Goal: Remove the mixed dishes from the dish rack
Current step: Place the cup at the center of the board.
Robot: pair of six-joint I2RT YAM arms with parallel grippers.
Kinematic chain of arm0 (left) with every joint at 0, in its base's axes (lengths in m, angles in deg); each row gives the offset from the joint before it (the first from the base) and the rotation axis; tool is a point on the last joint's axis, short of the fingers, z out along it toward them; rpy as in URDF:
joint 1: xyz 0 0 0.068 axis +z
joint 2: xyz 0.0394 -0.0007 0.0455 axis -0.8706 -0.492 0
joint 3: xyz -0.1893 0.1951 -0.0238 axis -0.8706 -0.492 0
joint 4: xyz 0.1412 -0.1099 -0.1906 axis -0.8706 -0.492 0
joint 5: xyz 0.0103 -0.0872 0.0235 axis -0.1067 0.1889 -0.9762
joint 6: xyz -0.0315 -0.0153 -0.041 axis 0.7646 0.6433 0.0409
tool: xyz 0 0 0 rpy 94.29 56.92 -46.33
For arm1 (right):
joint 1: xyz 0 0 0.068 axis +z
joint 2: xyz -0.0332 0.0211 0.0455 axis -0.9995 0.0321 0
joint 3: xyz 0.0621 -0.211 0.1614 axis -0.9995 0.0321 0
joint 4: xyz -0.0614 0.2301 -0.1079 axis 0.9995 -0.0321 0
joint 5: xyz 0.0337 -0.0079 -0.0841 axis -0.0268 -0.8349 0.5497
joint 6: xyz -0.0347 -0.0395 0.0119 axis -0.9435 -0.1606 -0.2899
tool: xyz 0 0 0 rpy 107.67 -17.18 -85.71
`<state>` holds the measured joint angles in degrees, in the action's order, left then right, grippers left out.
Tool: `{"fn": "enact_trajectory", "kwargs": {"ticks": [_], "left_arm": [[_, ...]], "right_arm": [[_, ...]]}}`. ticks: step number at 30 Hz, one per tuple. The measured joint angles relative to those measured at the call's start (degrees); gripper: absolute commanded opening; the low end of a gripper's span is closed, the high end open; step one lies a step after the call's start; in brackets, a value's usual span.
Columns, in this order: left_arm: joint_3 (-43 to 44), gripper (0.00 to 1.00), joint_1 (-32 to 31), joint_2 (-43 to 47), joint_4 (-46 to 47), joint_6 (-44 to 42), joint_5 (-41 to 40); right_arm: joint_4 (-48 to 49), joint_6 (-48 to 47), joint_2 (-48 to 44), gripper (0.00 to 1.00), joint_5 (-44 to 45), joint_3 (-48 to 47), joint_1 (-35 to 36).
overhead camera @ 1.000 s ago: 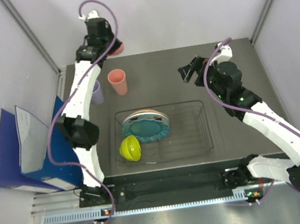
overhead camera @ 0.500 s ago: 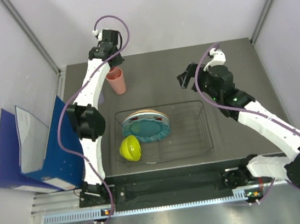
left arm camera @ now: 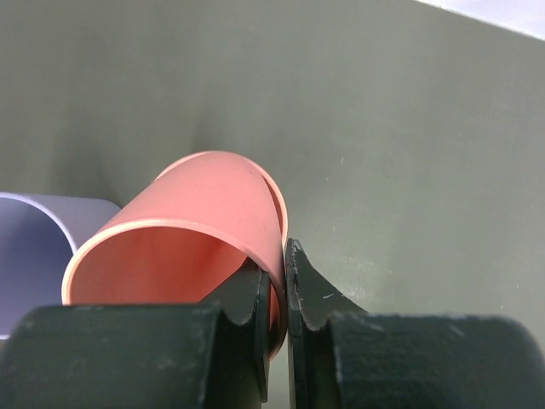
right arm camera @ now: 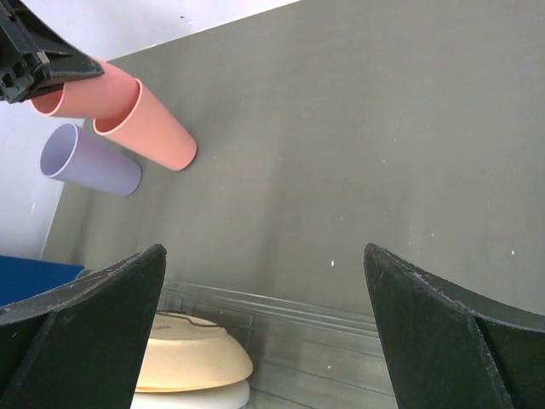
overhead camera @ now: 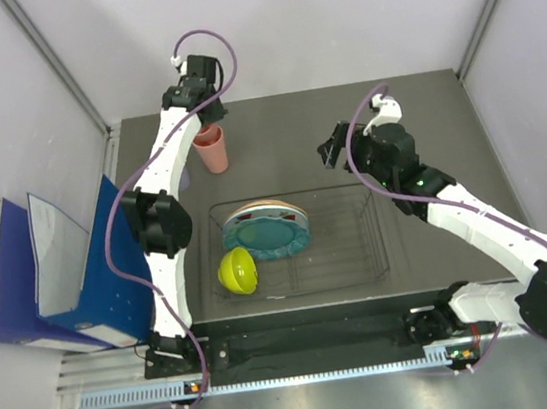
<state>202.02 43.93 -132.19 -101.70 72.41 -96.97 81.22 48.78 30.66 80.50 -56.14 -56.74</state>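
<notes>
My left gripper (left arm camera: pixel 285 256) is shut on the rim of a salmon-pink cup (left arm camera: pixel 187 247), holding it tilted at the far left of the table, one finger inside and one outside. A second salmon-pink cup (right arm camera: pixel 145 128) stands right under it, and a lavender cup (right arm camera: pixel 89 160) stands just to their left. The dish rack (overhead camera: pixel 359 244) holds a teal scalloped plate (overhead camera: pixel 267 233), a peach plate (right arm camera: pixel 192 358), a white plate (right arm camera: pixel 200 396) and a yellow-green bowl (overhead camera: pixel 238 271). My right gripper (right arm camera: pixel 264 251) hangs open and empty over the rack's far edge.
Blue binders (overhead camera: pixel 62 283) lean at the table's left edge. Grey walls close in the back and both sides. The right half of the rack has only bare wires.
The left gripper has come down and forward with its salmon-pink cup, from the back wall to the mouth of the standing cup. The right gripper has shifted a little to the left.
</notes>
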Motion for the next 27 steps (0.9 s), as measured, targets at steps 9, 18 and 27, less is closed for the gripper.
{"fn": "enact_trajectory", "kwargs": {"ticks": [9,18,27], "left_arm": [[-5.3,0.01,0.0,0.0,-0.6,0.4,3.2],[-6.3,0.82,0.0,0.0,-2.0,0.7,3.4],[-4.3,0.85,-0.1,1.9,-0.6,1.6,2.5]], "right_arm": [[0.6,0.0,0.0,0.99,-0.2,1.5,0.0],[0.9,0.0,0.0,1.00,-0.3,2.0,0.0],[0.9,0.0,-0.1,1.00,-0.3,3.0,0.1]]}}
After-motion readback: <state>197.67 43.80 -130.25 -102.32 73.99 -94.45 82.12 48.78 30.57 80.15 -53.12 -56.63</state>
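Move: The standing pink cup that my held pink cup goes into lies about 4 cm to the left of my left hand, barely 1 cm ahead and some 12 cm below; the held cup slants over its mouth. The purple cup stands about 9 cm left of the standing cup and 1 cm nearer me. The plates in the rack sit some 16 cm back and 6 cm right of this hand. From my right hand the standing cup is roughly 18 cm ahead and 23 cm left, lower down. I lower the pink cup, still pinched by its rim in my left hand, about 5 cm down and some 2 cm back into the standing pink cup, tipping the fingers down roughly 10 degrees. There I open wide, let go of the rim and rise about 3.5 cm straight off it, the tilt easing back. My open right hand sinks about 2 cm. ##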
